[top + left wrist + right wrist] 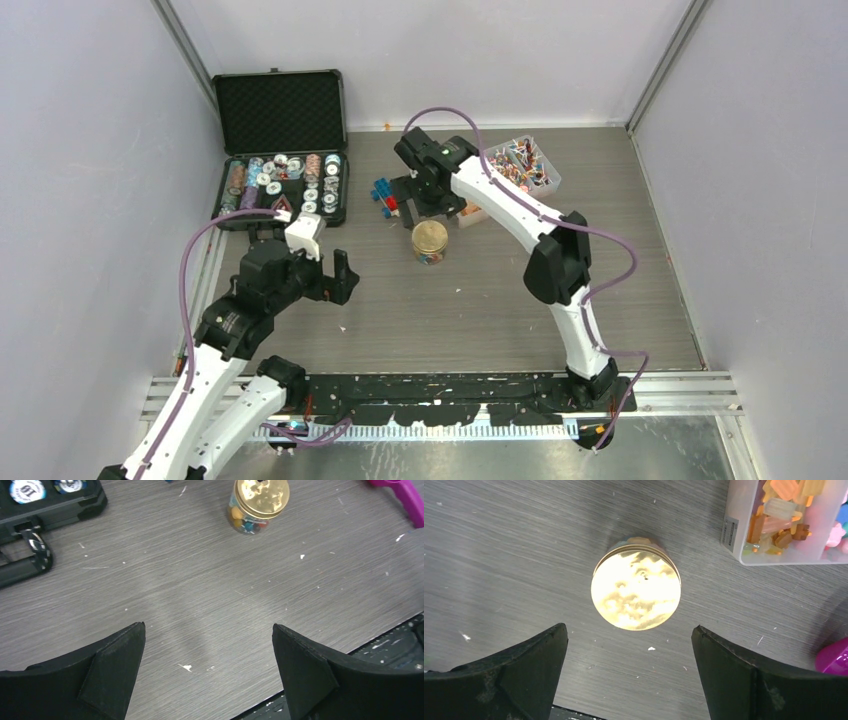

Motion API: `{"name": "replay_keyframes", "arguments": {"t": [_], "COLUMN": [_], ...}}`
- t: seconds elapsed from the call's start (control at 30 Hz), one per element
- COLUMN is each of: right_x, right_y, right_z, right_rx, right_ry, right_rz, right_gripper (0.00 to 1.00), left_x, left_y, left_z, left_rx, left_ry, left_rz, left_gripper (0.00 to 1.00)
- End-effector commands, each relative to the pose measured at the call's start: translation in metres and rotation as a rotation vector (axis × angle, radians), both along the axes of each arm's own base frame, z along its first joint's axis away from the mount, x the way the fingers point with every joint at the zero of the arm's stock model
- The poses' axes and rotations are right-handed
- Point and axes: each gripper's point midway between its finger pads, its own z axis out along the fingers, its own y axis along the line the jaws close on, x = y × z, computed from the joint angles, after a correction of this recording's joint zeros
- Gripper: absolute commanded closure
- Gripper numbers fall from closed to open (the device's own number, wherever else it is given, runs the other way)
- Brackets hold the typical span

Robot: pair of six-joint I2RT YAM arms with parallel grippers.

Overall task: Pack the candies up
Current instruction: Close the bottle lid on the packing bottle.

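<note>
The candies [522,160] lie in a clear tray at the back right; in the right wrist view they [781,510] show as orange, pink and yellow pieces. A small glass jar [430,241] with a shiny gold lid [636,590] stands mid-table, with more coloured candies [247,525] visible through its glass. My right gripper [428,212] hangs open just behind and above the jar, and its fingertips [629,627] hold nothing. My left gripper [335,280] is open over bare table [207,626], well to the left of the jar.
An open black case [285,180] of round chips sits at the back left, its corner [50,505] near my left gripper. A blue-and-red toy brick figure [384,195] stands left of my right gripper. A magenta object [834,657] lies right of the jar.
</note>
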Motion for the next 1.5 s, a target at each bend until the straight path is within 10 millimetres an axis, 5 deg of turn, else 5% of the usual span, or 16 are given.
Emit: {"name": "replay_keyframes", "arguments": {"t": [0.0,0.17,0.33,0.57,0.73,1.07,1.3,1.47], "right_x": [0.009,0.02,0.029,0.036,0.032,0.024,0.017,0.016], "right_y": [0.001,-0.012,-0.018,-0.029,-0.025,-0.028,-0.041,-0.044], "right_z": [0.036,0.023,0.015,-0.006,-0.014,-0.04,-0.061,-0.068], "right_rx": [0.112,0.17,0.253,0.267,0.296,0.308,0.282,0.276], "right_ry": [-0.091,-0.08,-0.067,-0.028,0.013,0.083,0.102,0.112], "right_rz": [-0.008,-0.044,-0.069,-0.068,-0.027,-0.036,-0.064,-0.072], "right_gripper": [0.04,0.13,0.36,0.61,0.67,0.76,0.79,0.82], "left_x": [0.006,0.019,0.055,0.111,0.135,0.157,0.156,0.148], "left_y": [-0.022,-0.058,-0.085,-0.1,-0.111,-0.141,-0.14,-0.134], "left_z": [0.014,0.017,0.001,-0.021,-0.05,-0.096,-0.125,-0.149], "left_rx": [-0.137,-0.311,-0.431,-0.506,-0.494,-0.449,-0.39,-0.357], "left_ry": [-0.005,0.128,0.212,0.175,0.199,0.271,0.332,0.402], "left_rz": [-0.018,-0.047,0.006,0.098,0.107,-0.02,-0.025,0.011], "left_gripper": [0.01,0.07,0.18,0.27,0.33,0.44,0.52,0.66]}}
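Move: The bottle lid sits on the packing bottle straight below the right hand, about 7 cm down. From the left hand the lid lies some 16 cm ahead, 18 cm to the right and 14 cm below. The toy car stands roughly 12 cm farther out than the lid and 9 cm to its left; the candy box's middle is about 19 cm beyond the lid and 15 cm to its right, both some 8 cm lower. Both closing, left hand sweeps about 24 cm forward-right and down, right hand sinks rightward, to opposite lid edges. ##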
